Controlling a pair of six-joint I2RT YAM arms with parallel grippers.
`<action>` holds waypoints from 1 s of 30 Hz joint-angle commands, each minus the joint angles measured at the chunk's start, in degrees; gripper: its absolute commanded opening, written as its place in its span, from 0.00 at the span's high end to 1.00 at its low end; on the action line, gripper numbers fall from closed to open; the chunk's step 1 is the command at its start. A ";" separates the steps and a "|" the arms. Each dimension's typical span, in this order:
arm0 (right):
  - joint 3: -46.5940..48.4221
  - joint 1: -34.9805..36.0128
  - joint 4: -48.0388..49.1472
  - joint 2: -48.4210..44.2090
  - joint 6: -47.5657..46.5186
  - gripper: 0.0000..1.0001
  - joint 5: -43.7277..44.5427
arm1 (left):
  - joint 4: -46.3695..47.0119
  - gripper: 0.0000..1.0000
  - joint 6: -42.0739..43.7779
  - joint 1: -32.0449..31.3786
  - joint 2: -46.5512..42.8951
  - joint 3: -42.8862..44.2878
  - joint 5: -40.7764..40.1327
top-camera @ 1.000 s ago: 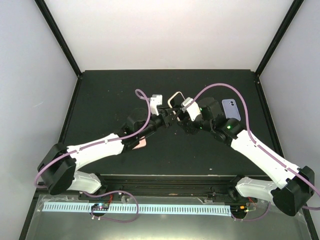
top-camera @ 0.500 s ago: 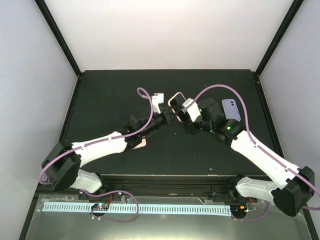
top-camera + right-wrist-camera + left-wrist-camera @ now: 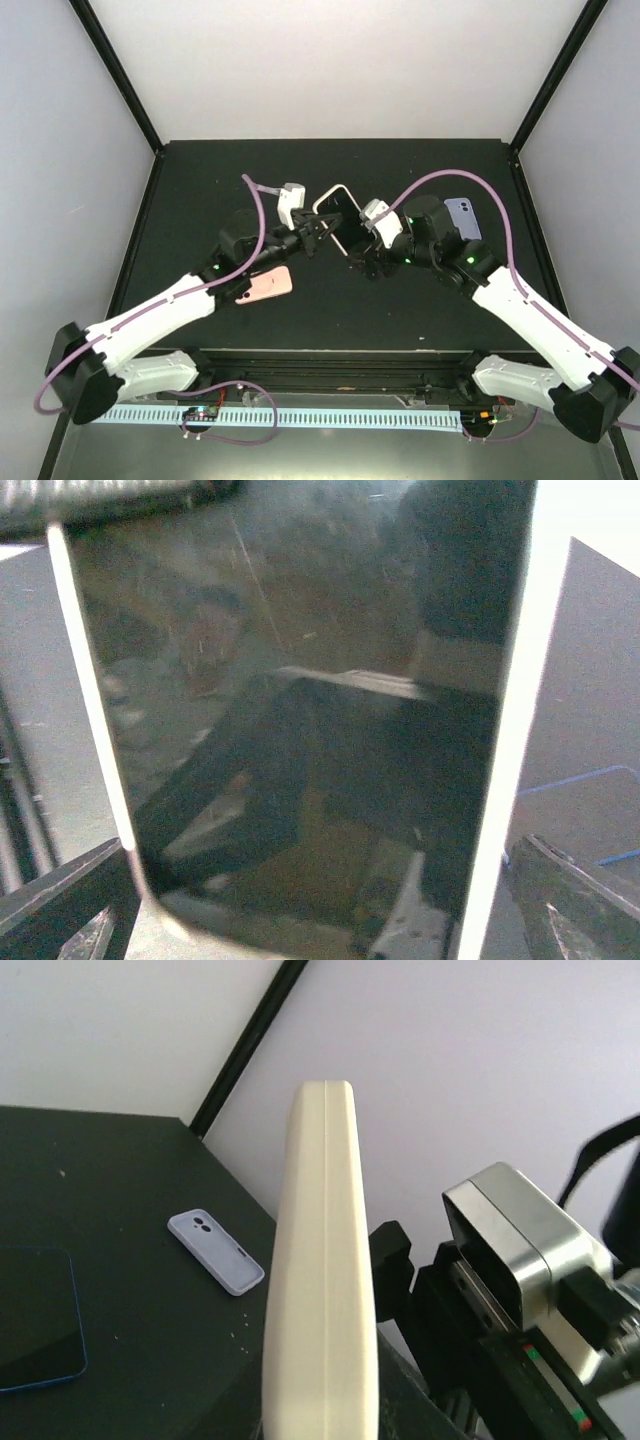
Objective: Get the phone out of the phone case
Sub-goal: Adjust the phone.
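The phone (image 3: 300,710) sits in a cream phone case (image 3: 336,212) and is held up on edge above the middle of the table. My left gripper (image 3: 318,228) is shut on the case's near end. In the left wrist view the case's cream side (image 3: 320,1290) runs straight up the frame and hides my own jaws. My right gripper (image 3: 360,252) stands open just right of the case. In the right wrist view the dark screen fills the frame, and my two fingers (image 3: 60,900) stand wide apart at its lower corners without gripping it.
A pink case (image 3: 265,284) lies flat on the table under my left arm. A lavender case (image 3: 462,218) lies at the back right, also seen as (image 3: 215,1250). A blue phone (image 3: 35,1315) lies flat nearby. Black frame posts (image 3: 120,75) edge the table.
My left gripper closed on the cased phone and drew it left. The right gripper opened wider and released it. The pink case now shows more fully.
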 commanded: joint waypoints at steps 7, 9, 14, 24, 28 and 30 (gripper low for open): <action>2.01 -2.39 -6.43 -6.10 -5.70 0.00 -21.95 | -20.31 0.98 21.07 4.73 -9.79 4.85 22.36; 2.61 -2.55 -7.43 -5.76 -6.35 0.00 -26.28 | -21.80 0.98 24.23 4.76 -10.97 4.58 26.31; 1.40 -2.54 -7.97 -5.46 -9.11 0.05 -33.40 | -23.12 0.98 29.25 4.77 -13.03 3.58 31.53; 1.38 -2.52 -14.48 -3.92 -21.18 0.16 -43.63 | -26.93 0.98 32.78 4.92 -13.21 6.93 35.69; 1.65 -2.51 -17.50 -2.82 -27.32 0.22 -45.38 | -26.26 0.98 34.13 5.30 -13.75 5.76 36.33; 1.42 -2.46 -17.68 -2.10 -29.71 0.25 -44.36 | -24.04 0.99 33.39 6.06 -14.11 4.09 37.53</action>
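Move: The left gripper still pinches the cased phone by its left side, the phone's middle about 2 cm to its right and otherwise level with it. The wide-open right gripper waits at the phone's near end, the middle some 4 cm ahead, 4 cm left and 5 cm above. From the left hand, the loose dark phone lies roughly 17 cm ahead, 13 cm right, and the pink case 3 cm back, 17 cm left, both about 31 cm below. Draw the cased phone back towards the base about 11 cm with the left gripper kept shut on it, drifting slightly left and turning some 30 degrees clockwise while rolling the far side up. Bring the right gripper back alongside, rising a little, swing it about 40 degrees counter-clockwise to point left at the phone's right edge, and partly close its fingers late without gripping. ##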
